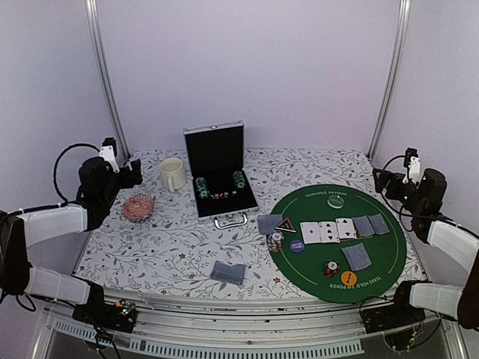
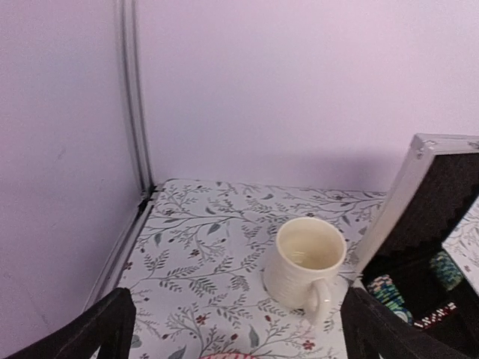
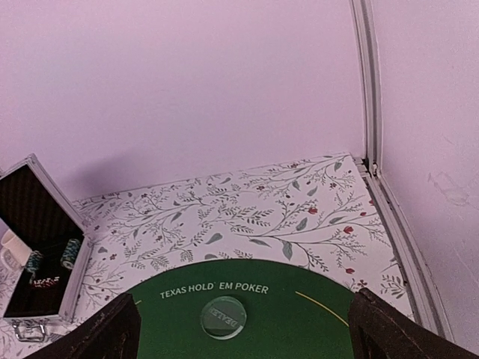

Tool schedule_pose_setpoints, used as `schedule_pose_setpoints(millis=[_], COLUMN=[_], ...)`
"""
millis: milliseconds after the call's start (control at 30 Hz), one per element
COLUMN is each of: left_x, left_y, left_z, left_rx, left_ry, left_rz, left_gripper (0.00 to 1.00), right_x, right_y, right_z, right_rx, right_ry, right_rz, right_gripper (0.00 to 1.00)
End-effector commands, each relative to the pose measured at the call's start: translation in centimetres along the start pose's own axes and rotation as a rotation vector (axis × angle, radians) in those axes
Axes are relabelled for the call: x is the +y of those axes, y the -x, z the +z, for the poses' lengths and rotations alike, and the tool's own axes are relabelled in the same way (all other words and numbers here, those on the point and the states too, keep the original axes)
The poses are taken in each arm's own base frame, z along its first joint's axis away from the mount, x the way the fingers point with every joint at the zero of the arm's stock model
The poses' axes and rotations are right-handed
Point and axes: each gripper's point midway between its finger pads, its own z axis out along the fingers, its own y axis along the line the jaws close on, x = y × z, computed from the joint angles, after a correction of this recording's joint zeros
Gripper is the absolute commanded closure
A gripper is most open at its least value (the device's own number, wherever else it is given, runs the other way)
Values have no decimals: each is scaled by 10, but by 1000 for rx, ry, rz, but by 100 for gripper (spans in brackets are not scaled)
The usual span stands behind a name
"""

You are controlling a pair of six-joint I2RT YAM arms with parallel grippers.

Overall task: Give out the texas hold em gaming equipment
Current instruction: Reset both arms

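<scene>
The texas hold em gaming equipment lies mostly on a round green mat (image 1: 314,263) at the right. On it are three face-up cards (image 1: 328,231), face-down cards (image 1: 371,225), a chip stack (image 1: 331,268), a purple disc (image 1: 296,244), an orange disc (image 1: 348,278) and a clear dealer button (image 3: 223,317). A dark triangular marker (image 1: 285,224) and another chip stack (image 1: 276,241) sit at its left edge. More cards (image 1: 227,271) lie on the cloth. My left gripper (image 2: 239,333) is open above the far-left table. My right gripper (image 3: 243,333) is open, raised over the mat's far edge. Both hold nothing.
An open metal case (image 1: 219,170) holding chip rolls (image 2: 389,292) stands at the back centre. A cream mug (image 2: 307,265) stands to its left and a red patterned bowl (image 1: 138,206) sits nearer. Frame posts (image 1: 105,75) rise at both back corners before the purple wall.
</scene>
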Motion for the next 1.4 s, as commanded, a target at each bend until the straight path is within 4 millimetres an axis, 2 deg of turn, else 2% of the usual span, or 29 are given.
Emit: schedule_pose_setpoints(millis=[0, 167, 267, 300, 367, 467, 500, 567, 633, 667, 700, 767, 867, 1100, 1367], left_x=[59, 88, 93, 94, 94, 91, 88, 80, 80, 79, 74, 68, 67, 66, 66], left_y=[13, -16, -27, -38, -49, -69, -64, -70, -75, -70, -76, -76, -76, -74, -74], left_z=[-25, -37, -35, -28, -16, -17, -19, -16, -22, -25, -22, -15, -14, -15, -15], left_rx=[-177, -176, -188, -144, -96, -106, -146, -114, -143, -181, -147, -134, -127, -139, -139], left_ry=[287, 399, 390, 385, 377, 335, 318, 268, 253, 240, 211, 165, 153, 152, 151], left_rz=[-21, 35, 27, 35, 36, 43, 57, 63, 72, 76, 80, 96, 96, 98, 99], left_gripper=[2, 2, 2, 2, 2, 2, 2, 2, 2, 2, 2, 2, 2, 2, 2], right_x=[-21, -34, -37, -38, -36, -34, -31, -29, -22, -19, -18, -15, -10, 2, -6], right_y=[0, -27, -48, -52, -53, -51, -48, -51, -56, -57, -57, -59, -61, -64, -66], right_z=[8, 21, 27, 29, 34, 39, 38, 37, 41, 44, 45, 47, 49, 24, 29], right_rx=[-117, -99, -82, -84, -86, -89, -108, -128, -108, -102, -100, -89, -79, -190, -163], right_ry=[-89, -105, -83, -77, -53, -37, -25, -3, 45, 64, 73, 98, 130, 140, 100], right_rz=[-85, -96, -90, -83, -73, -104, -130, -160, -173, -187, -190, -194, -211, -287, -263], right_gripper=[1, 1, 1, 1, 1, 1, 1, 1, 1, 1, 1, 1, 1, 1, 1])
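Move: The red basket is about 6 cm straight ahead of the left hand and some 20 cm below. The mug stands about 18 cm ahead and 8 cm to the right of that hand, the open case roughly 15 cm ahead and 27 cm right. Some 23 cm under the right hand lie the two face-down cards, about 1 cm ahead and 1 cm right; the clear disc is 12 cm ahead and 7 cm left, the face-up cards level and 12 cm left. Towards the red basket the empty left hand sinks about 10 cm, swinging left and slightly back while turning counter-clockwise some 20 degrees, then easing partly back right and up. Over the mat the right hand drops nearly 10 cm, edging forward, then rises a little, drifts left and rolls its left side down about 10 degrees. Both stay wide open, touching nothing. ##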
